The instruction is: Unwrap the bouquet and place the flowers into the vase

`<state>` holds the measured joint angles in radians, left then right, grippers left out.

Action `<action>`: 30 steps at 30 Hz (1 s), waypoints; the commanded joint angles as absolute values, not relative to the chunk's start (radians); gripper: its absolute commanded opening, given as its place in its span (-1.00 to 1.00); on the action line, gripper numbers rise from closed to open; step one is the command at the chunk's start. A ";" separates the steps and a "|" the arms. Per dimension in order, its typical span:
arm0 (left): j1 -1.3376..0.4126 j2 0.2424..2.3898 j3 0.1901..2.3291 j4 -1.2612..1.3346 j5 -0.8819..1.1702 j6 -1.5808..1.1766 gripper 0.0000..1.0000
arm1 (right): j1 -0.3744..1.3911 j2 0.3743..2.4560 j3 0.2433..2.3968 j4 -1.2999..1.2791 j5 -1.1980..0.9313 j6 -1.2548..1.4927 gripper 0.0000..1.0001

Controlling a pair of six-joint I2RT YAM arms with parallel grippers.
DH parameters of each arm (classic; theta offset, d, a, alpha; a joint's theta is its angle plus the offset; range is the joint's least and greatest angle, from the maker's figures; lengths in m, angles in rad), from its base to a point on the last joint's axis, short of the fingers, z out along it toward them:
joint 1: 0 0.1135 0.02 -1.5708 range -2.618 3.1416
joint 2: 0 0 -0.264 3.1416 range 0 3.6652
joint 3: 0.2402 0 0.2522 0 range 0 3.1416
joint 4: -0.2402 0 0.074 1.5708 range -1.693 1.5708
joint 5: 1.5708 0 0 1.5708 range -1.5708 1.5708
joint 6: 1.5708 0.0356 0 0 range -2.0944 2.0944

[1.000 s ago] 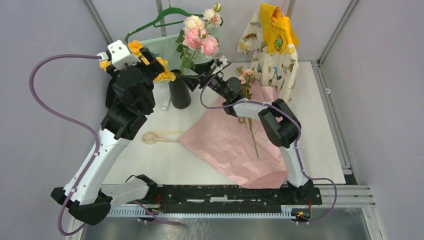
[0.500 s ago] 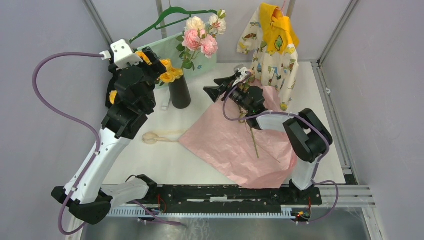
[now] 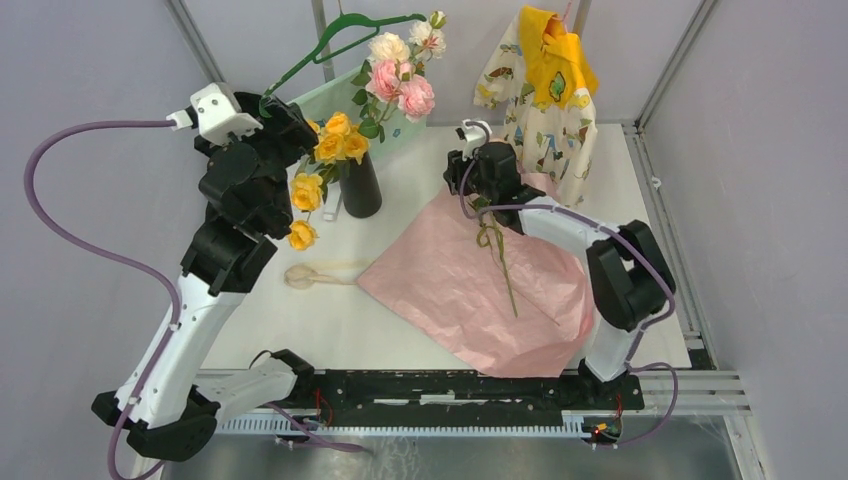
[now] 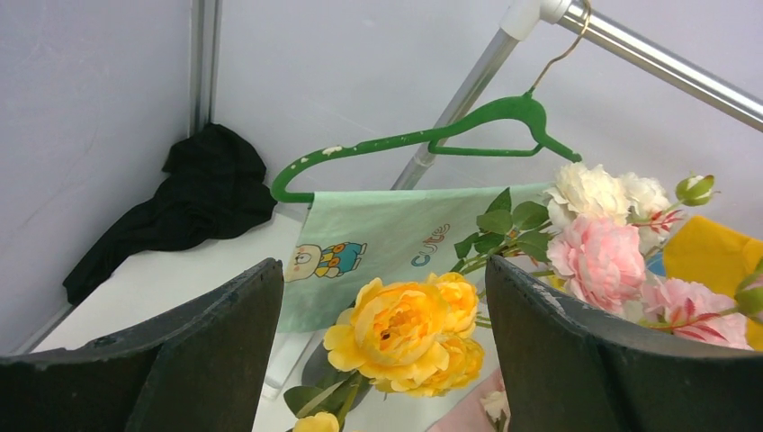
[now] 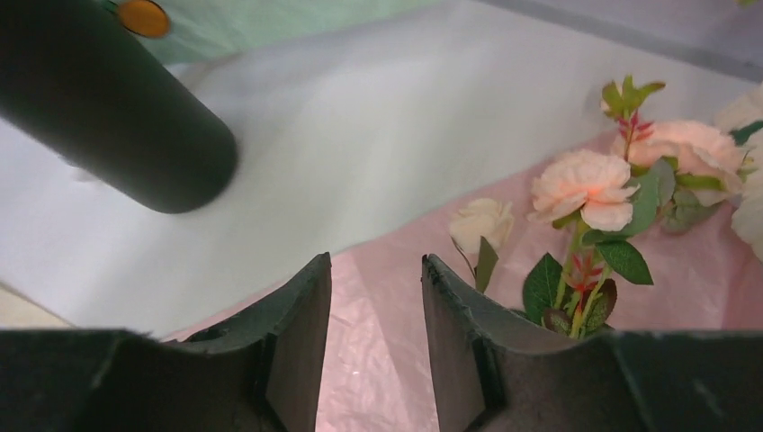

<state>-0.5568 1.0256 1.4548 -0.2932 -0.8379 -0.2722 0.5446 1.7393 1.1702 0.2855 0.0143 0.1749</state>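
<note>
The black vase [image 3: 360, 190] stands at the back of the table with pink and cream roses [image 3: 400, 75] in it. Yellow roses [image 3: 335, 142] sit at its mouth and droop down its left side. My left gripper [image 3: 290, 118] hangs just left of them, open, with nothing between its fingers; the yellow roses [image 4: 405, 333] show beyond the gap. The pink paper [image 3: 470, 290] lies spread flat, with a stem [image 3: 503, 265] on it. My right gripper [image 5: 376, 270] hovers over the paper's far corner, partly open and empty. A peach rose [image 5: 585, 184] and a cream bud [image 5: 481, 220] lie just right of it.
A beige ribbon [image 3: 320, 272] lies left of the paper. A green hanger [image 3: 340, 35] with a pale green cloth [image 3: 300, 95] and a patterned yellow shirt [image 3: 545, 90] hang at the back. A black cloth bundle [image 4: 180, 207] sits in the far left corner.
The yellow roses by my left gripper now droop lower at the vase; that arm shifted slightly left. My right gripper swung from the vase to the paper, its jaws narrowing.
</note>
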 commanded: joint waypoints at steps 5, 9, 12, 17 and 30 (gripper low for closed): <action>-0.558 1.072 1.529 -0.347 -0.779 -0.331 0.75 | 0.526 2.006 1.438 -0.092 0.030 0.141 -0.07; -0.559 1.065 1.527 -0.349 -0.783 -0.333 0.75 | 0.524 2.064 1.492 -0.151 0.053 0.141 -0.09; -0.559 1.066 1.526 -0.348 -0.785 -0.333 0.75 | 0.522 2.068 1.484 -0.156 0.085 0.137 -0.09; -0.558 1.081 1.525 -0.348 -0.773 -0.339 0.75 | 0.521 2.031 1.456 -0.141 0.102 0.128 -0.10; -0.560 1.086 1.514 -0.348 -0.767 -0.348 0.75 | 0.500 2.049 1.506 -0.217 0.260 0.086 -0.04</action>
<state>-0.5571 1.0863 1.4899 -0.3660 -0.7750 -0.3042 0.5144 2.0579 1.4368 -0.1947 0.1940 0.1116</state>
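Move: The stems of the flowers left on the pink paper lie about 6 cm to the right hand's right, level with it lengthwise and some 16 cm below. Their peach blooms are about 12 cm ahead and 6 cm right, with the white rose some 9 cm ahead and 3 cm right. The black vase stands roughly 20 cm to its left, level with it. From the left hand, the stems are about 14 cm ahead, 37 cm right and far below. To the remaining stems the right hand sinks quickly, about 14 cm, its fingers tipping some 30 degrees farther down; then it eases about 5 cm to the right just above the pink paper, turning slightly clockwise. Its fingers stay half open, coming close around the nearest stem with no grip. The open left hand shifts about 3 cm right, forward and down towards the yellow flowers. ##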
